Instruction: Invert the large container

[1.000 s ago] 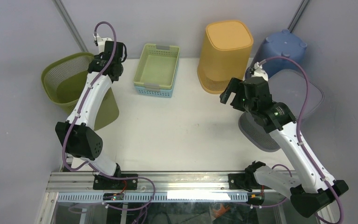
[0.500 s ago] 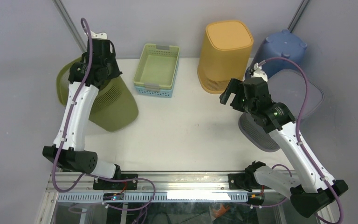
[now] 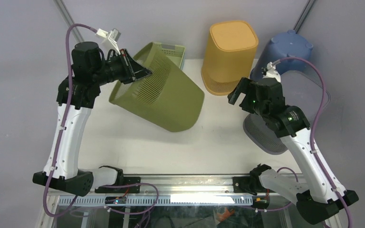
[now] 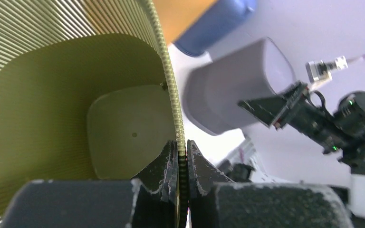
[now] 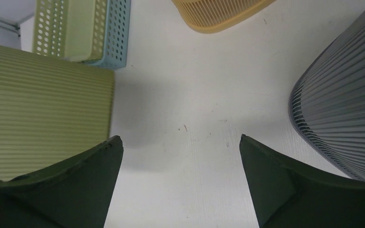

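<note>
The large olive-green ribbed container [image 3: 164, 99] hangs tilted on its side above the table's left half, its mouth facing left and its base toward the middle. My left gripper [image 3: 140, 72] is shut on its rim. In the left wrist view the two fingers [image 4: 181, 144] pinch the beaded rim [image 4: 164, 61], and the container's inside [image 4: 52, 95] fills the left of that view. My right gripper [image 3: 235, 92] stands open over the bare table [image 5: 190, 95], empty [image 5: 180, 137]. The green container's wall [image 5: 43, 109] shows to its left.
An upturned orange container [image 3: 230, 52] and a blue one [image 3: 287, 50] stand at the back right. A grey ribbed container [image 3: 264, 135] stands upturned under my right arm. Stacked small green and blue baskets [image 5: 81, 28] sit at the back, partly hidden behind the green container.
The left gripper closed on the green container's rim, lifted it from the table's left edge, carried it right and tipped it onto its side. The right arm shifted slightly.
</note>
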### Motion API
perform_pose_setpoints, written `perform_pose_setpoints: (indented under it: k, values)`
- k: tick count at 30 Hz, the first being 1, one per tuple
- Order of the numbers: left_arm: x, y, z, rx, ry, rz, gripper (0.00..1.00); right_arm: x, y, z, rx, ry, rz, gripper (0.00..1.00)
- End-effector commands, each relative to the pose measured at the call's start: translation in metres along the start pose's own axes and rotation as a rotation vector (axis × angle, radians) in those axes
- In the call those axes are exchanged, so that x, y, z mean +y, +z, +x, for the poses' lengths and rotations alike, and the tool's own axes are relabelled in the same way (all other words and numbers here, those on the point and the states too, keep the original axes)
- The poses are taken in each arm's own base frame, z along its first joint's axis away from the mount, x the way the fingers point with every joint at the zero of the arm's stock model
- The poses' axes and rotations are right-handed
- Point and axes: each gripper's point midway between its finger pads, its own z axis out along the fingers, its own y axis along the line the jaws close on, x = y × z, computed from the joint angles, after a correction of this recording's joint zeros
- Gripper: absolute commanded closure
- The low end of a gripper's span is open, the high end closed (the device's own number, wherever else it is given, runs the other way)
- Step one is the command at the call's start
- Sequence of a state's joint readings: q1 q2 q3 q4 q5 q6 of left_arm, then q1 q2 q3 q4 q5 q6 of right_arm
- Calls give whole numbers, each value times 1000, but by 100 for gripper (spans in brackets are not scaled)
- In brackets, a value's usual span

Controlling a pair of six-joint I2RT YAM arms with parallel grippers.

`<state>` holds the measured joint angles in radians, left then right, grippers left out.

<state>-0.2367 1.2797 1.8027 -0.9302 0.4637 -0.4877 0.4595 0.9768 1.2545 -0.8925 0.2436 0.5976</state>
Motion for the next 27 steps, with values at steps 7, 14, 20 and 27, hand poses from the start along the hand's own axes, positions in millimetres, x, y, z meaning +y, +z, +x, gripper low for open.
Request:
perform_pose_setpoints:
  k: [7,14,20,27]
  values:
    - [-60,7,52,62,-163,517,100,6,-45,-31,-93,40,-68,2]
    - [-25,11,96,36,-322,465,100,3,-47,-16,-41,35,-72,2]
    - [26,17,144,41,-363,285,79,6,-40,4,39,38,-101,2]
    - [77,28,181,108,-293,72,48,5,-29,43,157,84,-136,3]
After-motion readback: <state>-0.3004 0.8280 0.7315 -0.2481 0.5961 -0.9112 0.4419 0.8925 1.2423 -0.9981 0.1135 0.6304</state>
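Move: Over the left half of the table, the left hand already pinches the rim of the green container, whose middle hangs about 8 cm right, 2 cm back and 10 cm below. The bare table it goes to is some 15 cm right, 7 cm back and 40 cm down. The stacked baskets stand about 25 cm ahead and 4 cm right of the hand, 36 cm below. From the right hand, that bare spot is roughly 22 cm left, 5 cm back and 28 cm below. Lowering the held green container quickly towards the middle of the table, the left hand sinks about 17 cm, swinging right for the first 6 cm and then easing back towards its base as its left side rolls down some 25 degrees. Near the end the fingers open about halfway around the rim, letting go. The empty right hand, still wide open, bobs up briefly and draws back about 4 cm. ##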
